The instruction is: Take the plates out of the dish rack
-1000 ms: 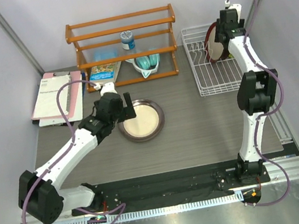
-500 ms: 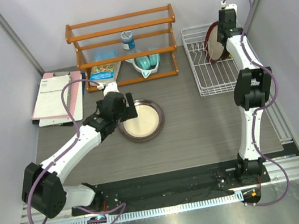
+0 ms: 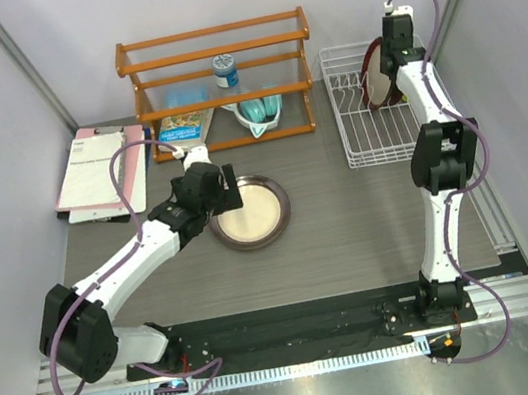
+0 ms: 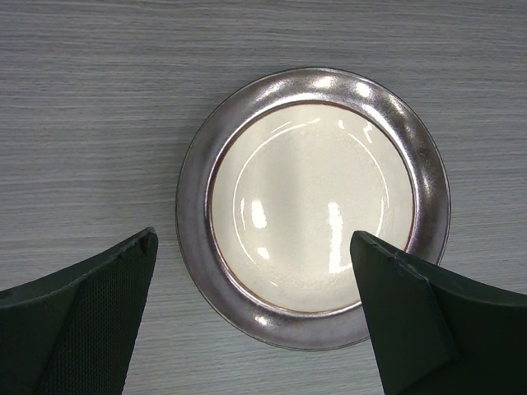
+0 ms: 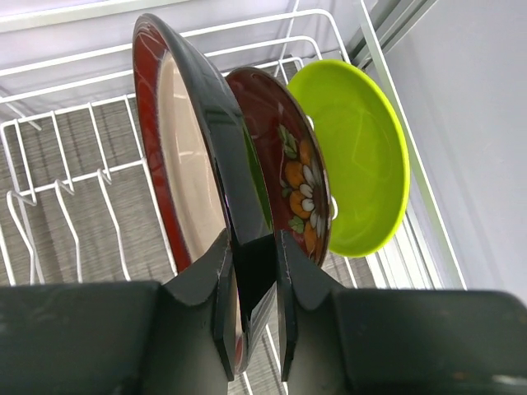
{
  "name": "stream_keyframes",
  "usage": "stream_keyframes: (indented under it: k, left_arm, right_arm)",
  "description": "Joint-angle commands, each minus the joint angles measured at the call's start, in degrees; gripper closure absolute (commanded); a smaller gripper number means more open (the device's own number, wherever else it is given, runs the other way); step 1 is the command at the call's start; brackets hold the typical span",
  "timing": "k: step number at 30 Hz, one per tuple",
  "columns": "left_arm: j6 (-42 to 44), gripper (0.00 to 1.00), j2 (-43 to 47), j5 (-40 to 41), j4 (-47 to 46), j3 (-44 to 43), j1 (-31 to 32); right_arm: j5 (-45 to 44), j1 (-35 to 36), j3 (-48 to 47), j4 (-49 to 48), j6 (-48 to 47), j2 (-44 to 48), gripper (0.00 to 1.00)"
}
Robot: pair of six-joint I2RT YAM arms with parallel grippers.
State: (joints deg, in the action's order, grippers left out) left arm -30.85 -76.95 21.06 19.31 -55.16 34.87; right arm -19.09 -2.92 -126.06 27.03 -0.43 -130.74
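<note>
The dish rack (image 3: pixel 362 146) stands at the back right. Three plates stand upright in it: a large dark red-rimmed plate (image 5: pixel 185 140) with a cream centre, a small patterned red plate (image 5: pixel 296 164) and a lime green plate (image 5: pixel 362 164). My right gripper (image 5: pixel 253 247) is shut on the top rim of the red-rimmed plate (image 3: pixel 383 76), one finger on each face. A grey-brown rimmed plate (image 4: pixel 309 197) lies flat on the table. My left gripper (image 4: pixel 254 237) hovers open well above its back-left edge and holds nothing.
An orange wooden shelf (image 3: pixel 220 83) stands at the back with a bottle (image 3: pixel 225 70), a book (image 3: pixel 183 128) and a teal and white object (image 3: pixel 260 112). A pink clipboard with papers (image 3: pixel 102 169) lies at the left. Walls close in on both sides.
The right gripper's fingers have closed in on the red-rimmed plate's rim, and that wrist has shifted slightly toward the back. The left arm has barely moved.
</note>
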Motion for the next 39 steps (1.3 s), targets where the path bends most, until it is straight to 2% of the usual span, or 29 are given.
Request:
stream_keyframes:
  k: [1, 4, 12, 24, 32, 37, 39]
  left_arm:
    - [0.18, 0.01, 0.22, 2.14, -1.38, 0.05, 0.11]
    - [0.18, 0.01, 0.74, 2.93, -0.68, -0.04, 0.11]
    - [-0.26, 0.00, 1.71, 3.20, -0.33, 0.22, 0.20]
    - [-0.88, 0.00, 2.42, 2.41, -0.41, 0.49, 0.20]
    - [-1.14, 0.01, 5.84, -1.54, -2.78, 3.03, 0.20]
    - [-1.05, 0.01, 9.00, -5.32, -6.03, 4.53, 0.11]
    - [-1.23, 0.01, 10.06, -8.99, -7.18, 5.32, -0.15]
  right_arm:
    - [-9.88, 2.65, 1.95, -5.38, -1.33, 8.72, 0.99]
    - [-14.38, 4.48, 4.94, -8.38, -3.08, 12.77, 0.99]
    - [-22.47, 7.05, 8.37, -11.99, -7.04, 16.30, 0.99]
    - [-24.15, 8.72, 12.68, -11.74, -5.03, 25.09, 0.99]
    - [-16.69, 12.57, 18.22, -6.03, 0.34, 37.91, 0.99]
    - [-4.66, 15.57, 21.11, 3.01, 8.75, 44.85, 0.99]
    - [2.09, 16.62, 26.46, 2.86, 11.40, 49.69, 0.99]
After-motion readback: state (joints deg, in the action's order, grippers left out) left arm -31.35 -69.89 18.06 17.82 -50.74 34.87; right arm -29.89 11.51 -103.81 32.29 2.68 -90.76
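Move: The red-rimmed plate is already pinched at its upper rim in the right hand, standing in the rack with its middle about 5 cm ahead, 2 cm left and 8 cm below. The brown flowered plate stands roughly 5 cm ahead and 5 cm right, and the green plate 4 cm ahead and 9 cm right. The silver-rimmed plate on the table lies some 28 cm back and 48 cm left of the right hand; from the left hand it is about level and 7 cm right, 13 cm lower. The red-rimmed plate is drawn up out of the rack by the right hand, whose fingers keep their pinch: slowly at first, leftward and back with the hand's left side dipping about 15 degrees, then faster up and back, with more left at the end. The hand rises about 18 cm and draws back some 16 cm, levelling its roll and tipping its fingers up as it leaves the brown and green plates. ##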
